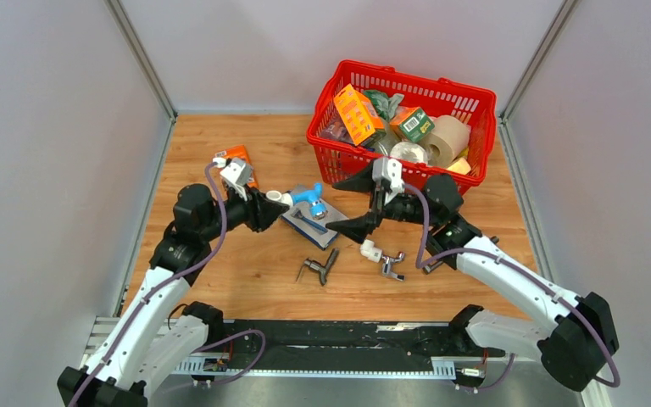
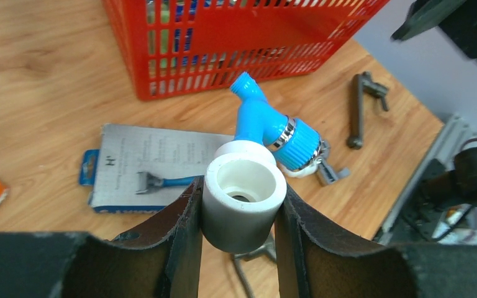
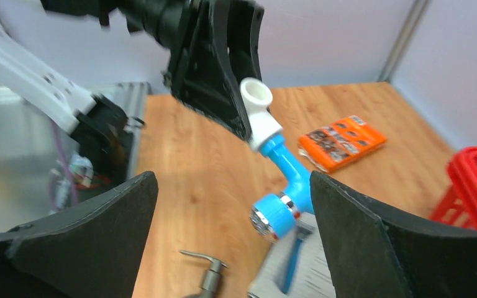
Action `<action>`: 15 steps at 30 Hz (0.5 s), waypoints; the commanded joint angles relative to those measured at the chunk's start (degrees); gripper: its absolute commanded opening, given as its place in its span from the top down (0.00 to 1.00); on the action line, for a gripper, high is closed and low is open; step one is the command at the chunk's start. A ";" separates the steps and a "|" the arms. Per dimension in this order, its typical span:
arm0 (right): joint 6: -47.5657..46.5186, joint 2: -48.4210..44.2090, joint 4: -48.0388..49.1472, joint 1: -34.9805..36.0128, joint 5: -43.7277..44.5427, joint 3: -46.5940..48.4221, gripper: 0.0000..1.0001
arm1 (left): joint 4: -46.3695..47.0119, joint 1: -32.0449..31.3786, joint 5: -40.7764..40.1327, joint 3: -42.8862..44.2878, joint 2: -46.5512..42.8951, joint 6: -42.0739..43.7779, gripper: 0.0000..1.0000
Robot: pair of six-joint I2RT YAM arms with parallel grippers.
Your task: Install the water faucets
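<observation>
A light-blue water faucet (image 1: pixel 308 197) with a white end fitting (image 1: pixel 275 197) hangs just above the table's middle. My left gripper (image 1: pixel 269 208) is shut on that white fitting (image 2: pixel 243 198), which sits squeezed between both pads. The blue body (image 2: pixel 267 121) and its chrome-ringed knob point away from the left gripper. My right gripper (image 1: pixel 358 203) stands wide open just right of the faucet. In the right wrist view the blue knob (image 3: pixel 279 214) lies between its spread fingers without touching either one. That view also shows the white fitting (image 3: pixel 259 112) in the left gripper's fingers (image 3: pixel 223 81).
A red basket (image 1: pixel 326 161) full of packaged goods stands at the back right. Under the faucet lies a grey razor card (image 1: pixel 309 222). A dark grey tap (image 1: pixel 320 269) and a chrome tap with a white elbow (image 1: pixel 383 259) lie nearer the front. An orange packet (image 1: pixel 239 157) sits at back left.
</observation>
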 commanded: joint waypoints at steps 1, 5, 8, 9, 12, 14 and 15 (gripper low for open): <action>-26.26 -4.70 -4.41 1.04 2.46 -5.01 0.00 | 0.65 0.57 7.79 5.60 2.82 -8.72 1.00; -37.54 -7.69 -6.63 3.59 6.32 -8.17 0.00 | 1.08 0.57 11.40 7.18 5.11 -11.35 1.00; -43.34 -8.39 -7.16 6.40 8.87 -9.58 0.00 | 1.96 0.65 13.60 7.97 6.34 -13.29 1.00; -44.92 -8.31 -7.16 7.45 10.44 -9.85 0.00 | 2.05 0.66 14.39 8.06 6.60 -13.55 1.00; -49.41 -6.73 -7.59 10.79 16.94 -9.76 0.00 | 2.40 0.65 16.06 8.68 7.13 -14.52 1.00; -50.82 -5.76 -7.68 11.94 19.59 -9.67 0.00 | 2.67 0.65 17.12 8.85 7.31 -14.87 1.00; -51.35 -5.41 -7.33 12.55 21.34 -9.67 0.00 | 2.58 0.66 17.64 8.94 7.22 -15.14 1.00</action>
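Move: The blue faucet, already gripped by its white elbow in the left hand, lies about 6 cm to the right hand's left, 3 cm farther out and 7 cm below. Some 30 cm beneath the right hand on the table are the grey box, 8 cm ahead and 5 cm left, and the metal tap, 4 cm back and 4 cm left. From the left hand, the open right gripper is some 13 cm right, 3 cm back and 6 cm above. Down by about 6 cm and slightly back, the right hand sinks towards the blue faucet's knob and body with its fingers kept wide open, rolling some 35 degrees about its finger line so that the far finger rises and the near one drops. Meanwhile the left hand keeps its grip on the white elbow and carries the faucet about 3 cm right, a little back and up, turning clockwise as it rolls. ##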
